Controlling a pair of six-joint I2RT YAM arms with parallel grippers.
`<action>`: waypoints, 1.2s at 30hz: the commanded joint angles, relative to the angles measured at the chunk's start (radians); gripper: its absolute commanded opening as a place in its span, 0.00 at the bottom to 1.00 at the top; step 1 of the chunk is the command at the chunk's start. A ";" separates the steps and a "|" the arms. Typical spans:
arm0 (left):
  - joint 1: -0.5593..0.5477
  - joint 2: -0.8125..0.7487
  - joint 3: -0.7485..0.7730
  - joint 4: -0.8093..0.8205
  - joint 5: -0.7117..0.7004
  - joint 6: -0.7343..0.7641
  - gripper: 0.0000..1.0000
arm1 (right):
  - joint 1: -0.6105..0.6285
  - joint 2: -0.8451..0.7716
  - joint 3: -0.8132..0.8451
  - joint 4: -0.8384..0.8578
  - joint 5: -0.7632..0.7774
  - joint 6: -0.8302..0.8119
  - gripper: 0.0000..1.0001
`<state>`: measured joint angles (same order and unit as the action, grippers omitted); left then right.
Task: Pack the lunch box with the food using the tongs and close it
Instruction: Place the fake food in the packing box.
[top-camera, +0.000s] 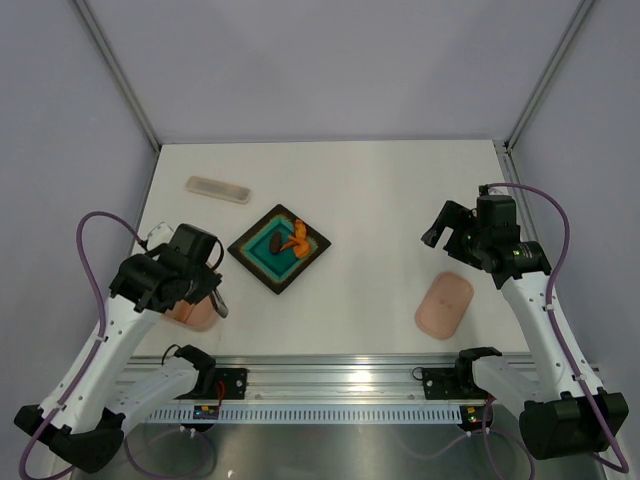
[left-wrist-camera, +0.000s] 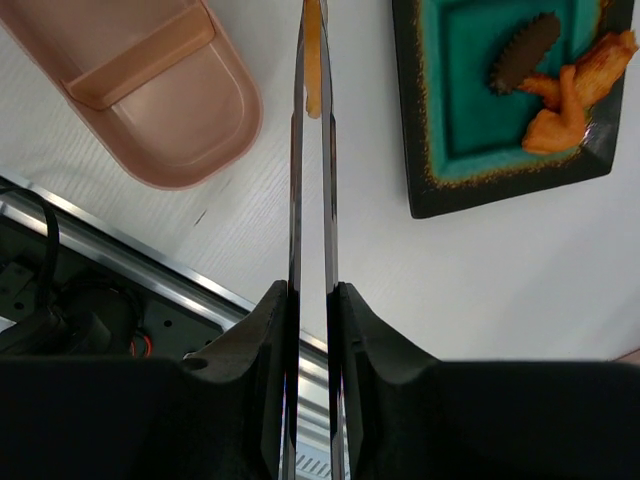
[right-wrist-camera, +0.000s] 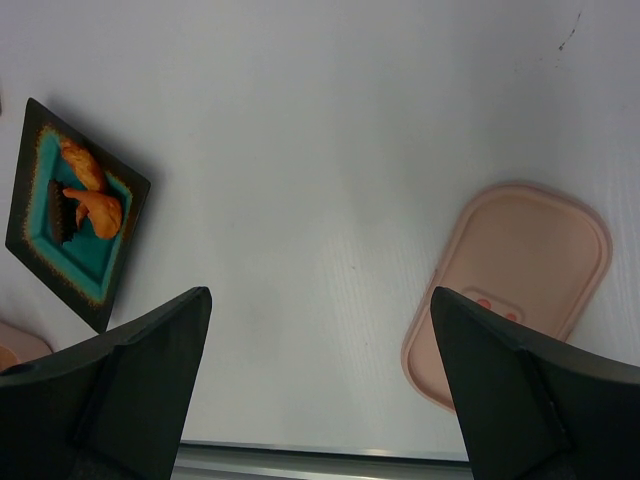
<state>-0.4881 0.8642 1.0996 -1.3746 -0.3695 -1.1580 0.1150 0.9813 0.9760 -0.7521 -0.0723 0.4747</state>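
My left gripper (left-wrist-camera: 312, 290) is shut on the silver tongs (left-wrist-camera: 311, 180), whose two arms are squeezed nearly together. A small orange food piece (left-wrist-camera: 313, 70) shows between the arms near their tips, over the white table just right of the lunch box (left-wrist-camera: 150, 90). The open pink box has a divider and lies under my left gripper (top-camera: 210, 293) in the top view. Two orange fried chicken pieces and a dark brown lump (left-wrist-camera: 525, 52) lie on the teal-centred tray (left-wrist-camera: 425, 120). The pink lid (top-camera: 445, 305) lies at the near right. My right gripper (right-wrist-camera: 320, 295) hangs open above the table, beyond the lid (right-wrist-camera: 520, 260).
The dark tray (top-camera: 258, 268) sits at mid-table, left of centre. A pale translucent case (top-camera: 218, 189) lies at the far left. The metal rail (top-camera: 330, 365) runs along the near edge, close to the box. Grey walls enclose the table.
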 joint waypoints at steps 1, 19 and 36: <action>0.028 0.018 0.077 -0.175 -0.104 -0.060 0.00 | -0.002 -0.009 0.007 0.020 -0.011 -0.002 1.00; 0.275 0.004 0.016 -0.175 -0.102 0.265 0.00 | -0.002 0.023 0.016 0.030 -0.014 -0.005 0.99; 0.275 -0.039 -0.098 -0.176 0.056 0.434 0.00 | -0.002 0.045 0.015 0.045 -0.026 0.001 1.00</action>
<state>-0.2176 0.8478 1.0168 -1.3689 -0.3428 -0.7742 0.1150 1.0180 0.9760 -0.7448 -0.0734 0.4747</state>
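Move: The packing box I carry the fake food to lies about 10 cm to the left of my left hand, 6 cm farther out and 17 cm below. The teal plate is some 20 cm ahead and 13 cm to the right of this hand, with the orange chicken piece on it about 22 cm ahead and 18 cm right. From my idle right hand the packing box is roughly 61 cm to the left, 5 cm nearer to me and 17 cm below. Still pinching the tongs, which hold the orange food piece, I swing my left hand about 6 cm left towards the packing box, first reaching a little forward and up, then drawing back and sinking some 4 cm as the food comes over the box. My wrist rolls about 10 degrees, left side up, its small counter-clockwise turn undone by the end; my fingers keep their grip. ##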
